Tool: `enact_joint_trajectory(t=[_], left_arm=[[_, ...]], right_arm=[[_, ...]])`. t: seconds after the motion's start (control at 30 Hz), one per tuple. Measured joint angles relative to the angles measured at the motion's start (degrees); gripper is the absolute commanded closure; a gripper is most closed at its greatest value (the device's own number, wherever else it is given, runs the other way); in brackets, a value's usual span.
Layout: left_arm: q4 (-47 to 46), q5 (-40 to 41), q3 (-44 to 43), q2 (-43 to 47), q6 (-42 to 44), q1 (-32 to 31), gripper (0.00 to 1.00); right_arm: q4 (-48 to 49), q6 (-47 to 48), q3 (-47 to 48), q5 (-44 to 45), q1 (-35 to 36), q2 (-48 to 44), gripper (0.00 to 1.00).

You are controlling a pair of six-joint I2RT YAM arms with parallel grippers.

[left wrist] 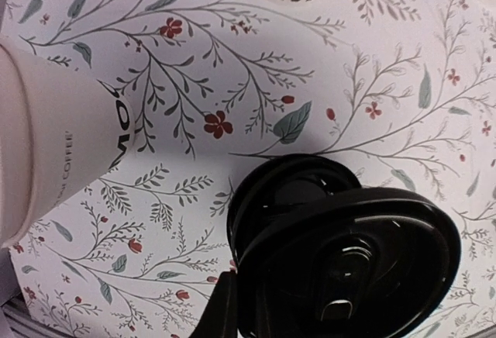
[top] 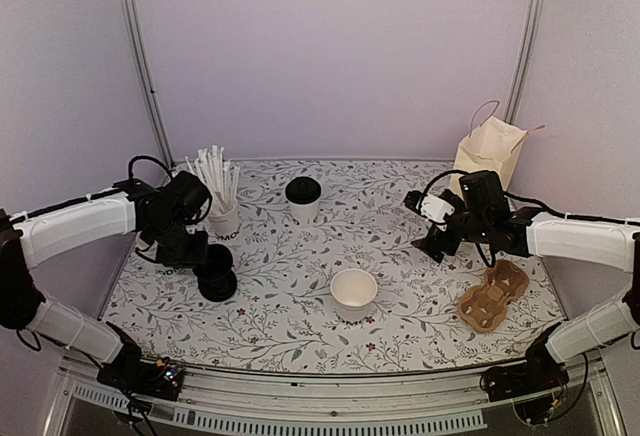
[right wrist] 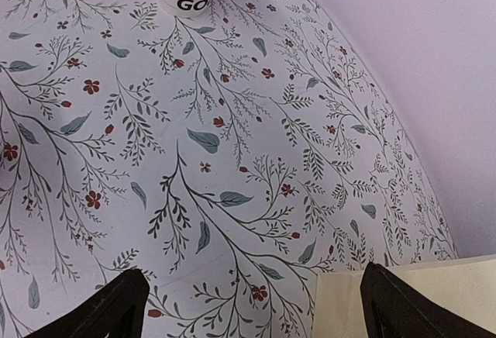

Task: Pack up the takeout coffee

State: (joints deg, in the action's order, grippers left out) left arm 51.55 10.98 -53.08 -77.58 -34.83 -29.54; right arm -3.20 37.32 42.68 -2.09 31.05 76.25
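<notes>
The takeout coffee [top: 303, 197], a small white cup under a round black lid, stands upright at the back middle of the table, away from both grippers. My left gripper [top: 196, 252] is at the left, over a stack of black lids [top: 216, 278]. In the left wrist view one dark finger [left wrist: 215, 311] presses the rim of a tilted black lid [left wrist: 364, 264] above the stack [left wrist: 291, 179]; the other finger is hidden. My right gripper [top: 436, 228] hangs open over bare table at the right, nothing between its fingers [right wrist: 116, 307].
A lidless white cup [top: 354, 290] stands front centre. A cup of white sticks [top: 222, 211] is right behind the left gripper. A brown cardboard cup carrier [top: 493, 296] lies at the front right, and a cream paper bag [top: 490, 151] stands at the back right.
</notes>
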Motion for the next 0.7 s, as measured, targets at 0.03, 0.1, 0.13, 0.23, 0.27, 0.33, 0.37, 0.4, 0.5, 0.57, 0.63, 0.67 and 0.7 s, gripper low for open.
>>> enact_joint_trajectory(t=[0.03, 0.1, 0.13, 0.23, 0.27, 0.33, 0.37, 0.4, 0.5, 0.57, 0.63, 0.67, 0.7], left_arm=[[0.46, -0.02, -0.57, 1.03, -0.07, 0.0, 0.94], [1.36, -0.26, -1.97, 3.15, -0.17, 0.0, 0.93], [1.53, -0.59, -2.75, 4.48, -0.2, -0.02, 0.94], [1.49, -2.12, -4.0, 7.06, -0.13, -0.02, 0.95], [1.44, -2.8, -4.22, 7.56, -0.09, -0.02, 0.95], [0.92, -4.79, -4.72, 8.13, 0.2, -0.46, 0.95], [0.22, -6.05, -4.92, 8.33, 0.35, -0.85, 0.95], [-0.48, -7.37, -5.09, 8.57, 0.35, -1.29, 0.94], [-5.97, -13.38, -6.99, 9.38, 0.35, -4.55, 0.93], [-10.36, -16.92, -9.57, 9.31, 0.24, -6.93, 0.93], [-16.61, -20.59, -12.35, 9.11, -0.2, -9.11, 0.94], [-20.28, -22.38, -13.2, 8.94, -0.63, -9.88, 0.95], [-24.76, -24.15, -13.64, 8.68, -1.22, -10.45, 0.95]], right_arm=[[-0.09, 0.0, 0.0, 0.0, 0.0, 0.02, 0.01], [-0.55, -0.11, 0.11, 0.0, 0.0, 0.15, 0.01], [-0.79, -0.26, 0.2, -0.07, 0.0, 0.22, 0.01], [-1.84, -0.68, 0.68, -0.7, 0.0, 0.22, 0.01], [-2.36, -0.87, 0.98, -1.16, 0.0, 0.22, 0.01], [-4.24, -1.51, 2.25, -2.97, 0.0, 0.04, 0.01], [-5.66, -1.88, 3.21, -4.66, 0.0, -0.28, 0.01], [-6.97, -2.21, 4.13, -6.54, 0.0, -0.87, 0.01], [-11.96, -3.06, 8.66, -13.55, -0.02, -3.72, 0.01], [-15.87, -3.48, 14.1, -18.34, 0.02, -4.98, 0.01], [-18.67, -4.0, 20.46, -22.69, 0.02, -5.31, 0.01], [-19.82, -4.55, 23.82, -25.05, 0.02, -5.38, 0.01], [-20.74, -5.05, 26.6, -27.26, 0.02, -5.38, 0.01]])
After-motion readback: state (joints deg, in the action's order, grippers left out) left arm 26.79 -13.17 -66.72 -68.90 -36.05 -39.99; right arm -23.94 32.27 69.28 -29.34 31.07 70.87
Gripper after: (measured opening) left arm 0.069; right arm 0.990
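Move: The left fingers already hold a black lid just above the lid stack, whose middle is roughly 4 cm to their right and 6 cm down. From that hand the open cup stands about 34 cm right, 5 cm nearer the base and slightly lower; the lidded cup is some 17 cm ahead and 23 cm right, the straw cup 13 cm ahead and 6 cm right. From the right hand, the held lid lies about 44 cm left, 7 cm back and 5 cm lower. Keeping its pinch on the lid's edge, the left hand first climbs nearly straight up from the stack, then sweeps right while still rising, about 20 cm up and 17 cm right in all, gathering speed as the wrist swings the fingers from pointing down round towards the right. After a short wait the empty right hand also rises some 18 cm, drifting left and a little back towards the held lid, its fingers staying wide open and turning about 30 degrees to point more to the left. ##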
